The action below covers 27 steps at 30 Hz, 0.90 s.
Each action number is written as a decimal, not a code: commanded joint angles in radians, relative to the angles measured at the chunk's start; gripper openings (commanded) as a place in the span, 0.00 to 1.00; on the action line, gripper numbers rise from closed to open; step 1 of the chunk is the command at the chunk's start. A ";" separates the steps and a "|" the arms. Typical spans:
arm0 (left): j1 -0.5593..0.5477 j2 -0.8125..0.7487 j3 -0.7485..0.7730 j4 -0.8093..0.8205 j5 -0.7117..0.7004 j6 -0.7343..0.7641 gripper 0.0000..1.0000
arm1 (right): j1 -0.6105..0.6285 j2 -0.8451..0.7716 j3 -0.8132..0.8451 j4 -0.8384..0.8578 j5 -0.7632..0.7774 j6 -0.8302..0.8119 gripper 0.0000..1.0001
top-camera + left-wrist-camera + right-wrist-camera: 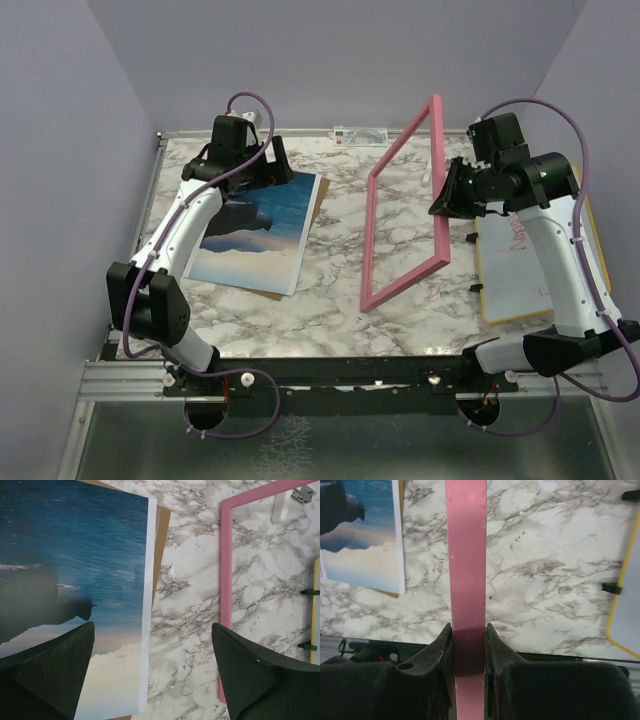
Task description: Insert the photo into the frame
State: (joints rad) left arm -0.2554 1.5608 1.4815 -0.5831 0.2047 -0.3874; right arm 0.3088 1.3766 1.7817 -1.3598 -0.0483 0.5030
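The photo [255, 225] of blue sea and dark cliffs lies flat at the left of the table, on a brown backing board [318, 195]. My left gripper [275, 165] hovers open over the photo's far right corner. In the left wrist view its fingers [55, 670] straddle the photo's [75, 555] white edge and bare marble, holding nothing. The pink frame [405, 285] is held up tilted, its left edge lowest, over the middle of the table. My right gripper [445, 190] is shut on the frame's right rim, and the right wrist view shows the rim [466, 555] pinched between both fingers of that gripper [468, 627].
A whiteboard [530, 260] with red writing and a yellowish edge lies at the right, under my right arm. Small black clips [478, 288] sit beside it. A small white item [360, 135] lies at the table's back edge. Purple walls close in the back and sides.
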 commanded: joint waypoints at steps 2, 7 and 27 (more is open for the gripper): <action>0.001 0.046 0.011 0.029 -0.045 0.049 0.99 | 0.003 0.042 0.102 -0.104 0.230 -0.104 0.00; 0.001 0.081 0.022 0.028 -0.050 0.056 0.99 | 0.003 0.067 0.153 -0.105 0.273 -0.151 0.01; 0.002 0.214 0.168 -0.014 -0.105 0.040 0.99 | 0.040 0.243 0.325 -0.106 0.327 -0.188 0.01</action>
State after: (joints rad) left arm -0.2554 1.7325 1.5955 -0.5751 0.1589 -0.3431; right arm 0.3241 1.5604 2.0644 -1.4353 0.2295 0.3386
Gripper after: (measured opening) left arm 0.990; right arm 0.220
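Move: Pinched in the right hand by one long side, the pink frame hangs over the table's right half; from that hand the photo lies about 42 cm left, 14 ahead and 27 below. The whiteboard's middle is some 28 cm to its right and 6 ahead, the white stick 31 ahead and 4 right. From the open left hand the photo's middle is about 7 cm left, 3 back and 20 below; the brown backing under it is centred about 5 back and 6 left. Carrying the pink frame farther from the photo, the right hand keeps its pinch and goes right and slightly up, then mostly forward, about 5 cm out and 4 cm right overall, rolling nearly 20 degrees so that its left side dips. The left hand, fingers still wide open and touching nothing, sinks some 4 cm over the photo while edging forward, then goes on forward, rising a little. ##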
